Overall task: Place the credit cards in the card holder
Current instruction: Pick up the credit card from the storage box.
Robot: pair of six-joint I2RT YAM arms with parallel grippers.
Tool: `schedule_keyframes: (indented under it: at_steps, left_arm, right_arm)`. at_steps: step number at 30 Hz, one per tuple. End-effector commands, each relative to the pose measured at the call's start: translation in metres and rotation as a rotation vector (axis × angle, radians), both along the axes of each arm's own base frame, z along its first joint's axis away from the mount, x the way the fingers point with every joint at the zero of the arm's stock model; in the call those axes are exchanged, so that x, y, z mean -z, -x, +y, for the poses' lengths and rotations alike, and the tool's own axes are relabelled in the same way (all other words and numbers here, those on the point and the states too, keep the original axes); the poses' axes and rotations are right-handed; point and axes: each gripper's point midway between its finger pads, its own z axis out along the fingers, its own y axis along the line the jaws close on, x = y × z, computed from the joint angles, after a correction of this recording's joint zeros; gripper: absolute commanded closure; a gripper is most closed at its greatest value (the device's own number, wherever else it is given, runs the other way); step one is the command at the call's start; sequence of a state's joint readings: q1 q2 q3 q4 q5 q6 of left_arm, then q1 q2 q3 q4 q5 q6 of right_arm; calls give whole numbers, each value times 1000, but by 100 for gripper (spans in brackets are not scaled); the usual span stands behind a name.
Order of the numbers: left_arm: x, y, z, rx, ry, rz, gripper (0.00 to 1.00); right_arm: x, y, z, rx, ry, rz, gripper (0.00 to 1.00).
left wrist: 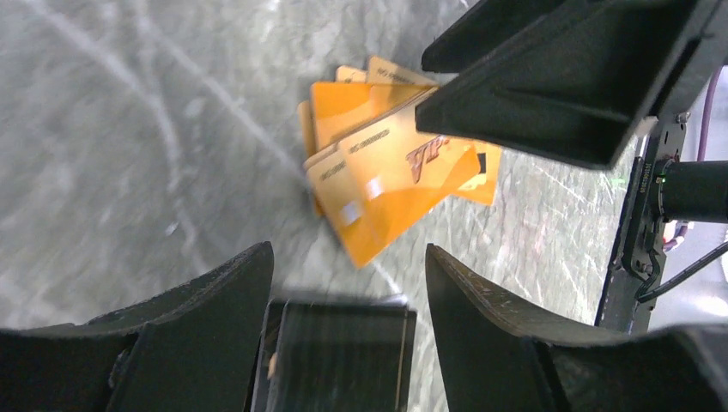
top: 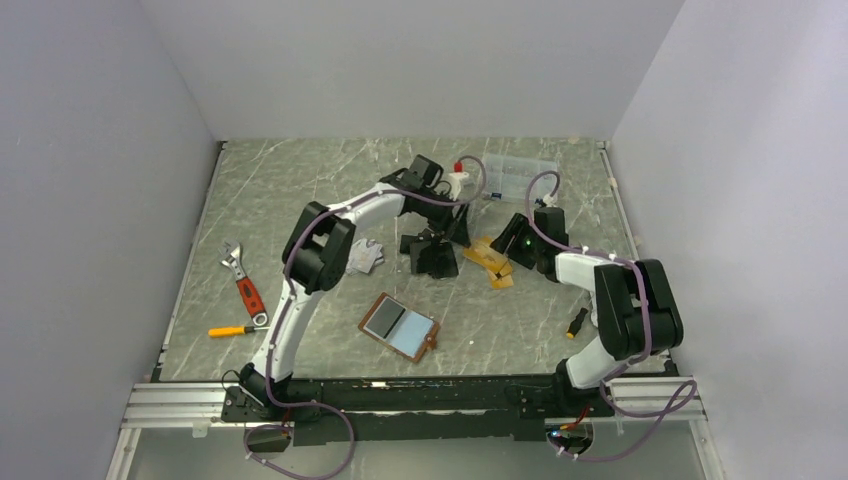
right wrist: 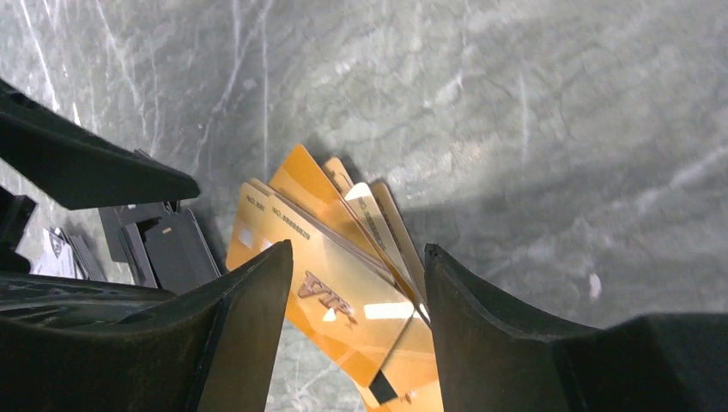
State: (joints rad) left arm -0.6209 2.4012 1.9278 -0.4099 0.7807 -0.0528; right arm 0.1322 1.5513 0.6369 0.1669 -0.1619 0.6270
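The orange-gold credit cards lie fanned on the table at centre right. My right gripper hangs open just over them, and the top card, marked VIP, shows between its fingers. The black credit cards lie left of the orange pile. My left gripper stands open over them, with a blurred black card lying between its fingers and the orange pile ahead. Silver-grey cards lie further left. The card holder lies unfolded nearer the front, apart from both grippers.
A clear plastic compartment box stands at the back right. A red-handled wrench and an orange screwdriver lie at the left. A small black and yellow item lies by the right arm. The two grippers are close together.
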Motion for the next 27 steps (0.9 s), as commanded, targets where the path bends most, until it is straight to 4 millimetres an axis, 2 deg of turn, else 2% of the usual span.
schedule_keyframes:
  at_steps: [1, 4, 8, 13, 17, 22, 27]
  left_arm:
    - [-50, -14, 24, 14, 50, -143, 29]
    - [-37, -6, 24, 32, 24, -140, 29]
    - [-24, 1, 11, 68, 18, -125, 30]
    - [-23, 9, -6, 113, 30, -115, 30]
    - [-21, 12, -8, 125, 23, -109, 30]
    - [-14, 12, -6, 118, 5, -102, 31]
    - [-16, 12, -6, 93, 6, -66, 32]
  right_arm:
    - [-7, -18, 9, -50, -35, -61, 39]
    - [-2, -10, 13, -39, -75, -46, 40]
    - [4, 10, 15, -14, -123, -29, 41]
    - [10, 39, 13, 30, -147, -12, 43]
    - [4, 55, 19, 26, -149, -16, 43]
    - [-8, 51, 18, 19, -119, -34, 43]
    - [-17, 30, 4, 50, -41, -37, 42]
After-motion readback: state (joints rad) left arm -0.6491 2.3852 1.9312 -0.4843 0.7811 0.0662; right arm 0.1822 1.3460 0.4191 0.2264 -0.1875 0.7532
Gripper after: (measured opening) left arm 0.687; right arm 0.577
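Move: Just to the right hand's left, some 4 cm over, 1 cm back and 2 cm below, lies the fanned pile of orange credit cards; the storage box stands about 17 cm ahead of that hand and 1 cm to its right. From the left hand, the orange cards are roughly 5 cm to the right, 3 cm back and 4 cm below, while the black cards lie about 6 cm to its left and 4 cm back. Sweeping back about 6 cm beside the orange cards after a 1 cm nudge forward, the half-open right hand also drifts some 2 cm left, rolling nearly 10 degrees with its left side up; its finger seems to drag the pile's right edge. The left hand first lifts off left, forward and slightly up, then returns right and back towards the cards, sinking again, fingers staying open. ##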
